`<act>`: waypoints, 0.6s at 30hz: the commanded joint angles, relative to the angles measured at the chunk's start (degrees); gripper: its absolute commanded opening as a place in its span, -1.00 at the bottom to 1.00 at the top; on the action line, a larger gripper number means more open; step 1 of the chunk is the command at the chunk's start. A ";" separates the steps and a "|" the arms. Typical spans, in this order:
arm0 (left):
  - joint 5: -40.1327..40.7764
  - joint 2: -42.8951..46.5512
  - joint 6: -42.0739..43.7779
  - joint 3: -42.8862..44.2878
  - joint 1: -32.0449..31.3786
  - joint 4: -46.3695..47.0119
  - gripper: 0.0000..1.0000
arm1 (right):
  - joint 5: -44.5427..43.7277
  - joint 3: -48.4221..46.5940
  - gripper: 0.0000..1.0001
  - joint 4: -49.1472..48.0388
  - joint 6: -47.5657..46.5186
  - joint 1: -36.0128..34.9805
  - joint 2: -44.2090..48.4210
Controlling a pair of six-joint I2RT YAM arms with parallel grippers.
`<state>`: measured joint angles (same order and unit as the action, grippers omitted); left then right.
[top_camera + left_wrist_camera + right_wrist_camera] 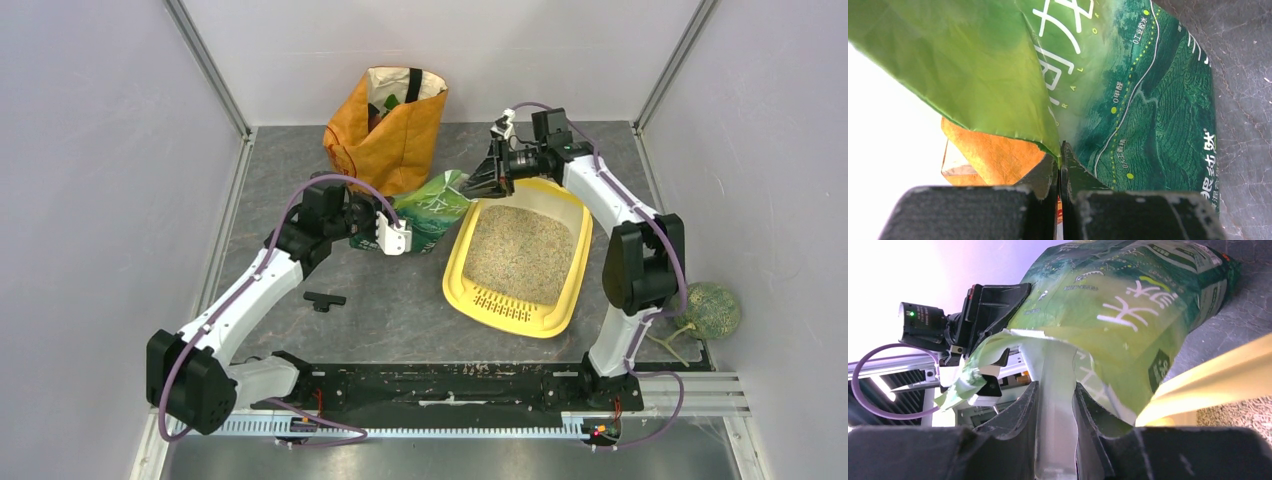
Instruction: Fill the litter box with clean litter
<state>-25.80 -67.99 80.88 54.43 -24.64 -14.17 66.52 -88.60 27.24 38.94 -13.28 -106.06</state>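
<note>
The yellow litter box lies right of centre, its floor covered with beige clean litter. Left of its far end, the green printed litter bag hangs tilted between both arms. My left gripper is shut on the bag's lower left edge; in the left wrist view the jaws pinch the green film. My right gripper is shut on a pale, translucent thing at the bag's open mouth, by the box's far rim. Its jaws clamp this stiff thing, which reaches into the bag, above the yellow rim and litter.
An orange shopping bag stands just behind the litter bag and shows in the left wrist view. A small black part lies on the grey table left of the box. A green round object sits at the right edge.
</note>
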 commanded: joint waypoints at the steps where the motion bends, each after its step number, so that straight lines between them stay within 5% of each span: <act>1: -1.14 0.62 0.22 4.76 0.48 9.25 -0.96 | 5.98 -0.79 -1.00 6.19 -3.83 2.35 5.58; 7: -1.83 0.13 -0.29 4.85 1.14 9.46 -0.96 | 5.30 -3.35 -1.00 17.69 -12.47 5.26 6.15; 18: -6.98 -1.42 -0.55 5.11 1.16 11.31 -0.96 | 5.16 0.75 -1.00 18.00 -12.26 9.15 10.06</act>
<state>-29.56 -69.80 80.12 54.70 -23.94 -13.26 67.22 -88.77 43.79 27.62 -5.50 -100.64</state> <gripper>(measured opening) 0.040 0.340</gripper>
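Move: My right hand holds the clear scoop, its far end still in the litter bag's mouth; the litter box centres roughly 13 cm to my right, 12 cm back and 20 cm below. The litter bag's middle is about 11 cm left, 5 cm back and 10 cm lower, and the orange bag some 20 cm left and 14 cm ahead. From my left hand, pinching the litter bag's rim, the box lies about 29 cm right and 8 cm back. I draw the scoop lengthwise out through the litter bag's mouth with my right hand, going almost straight right by about 6 cm over the far end of the litter box, nearly level, keeping my grip and barely turning the wrist. My left hand stays put and keeps pinching the bag's rim. ##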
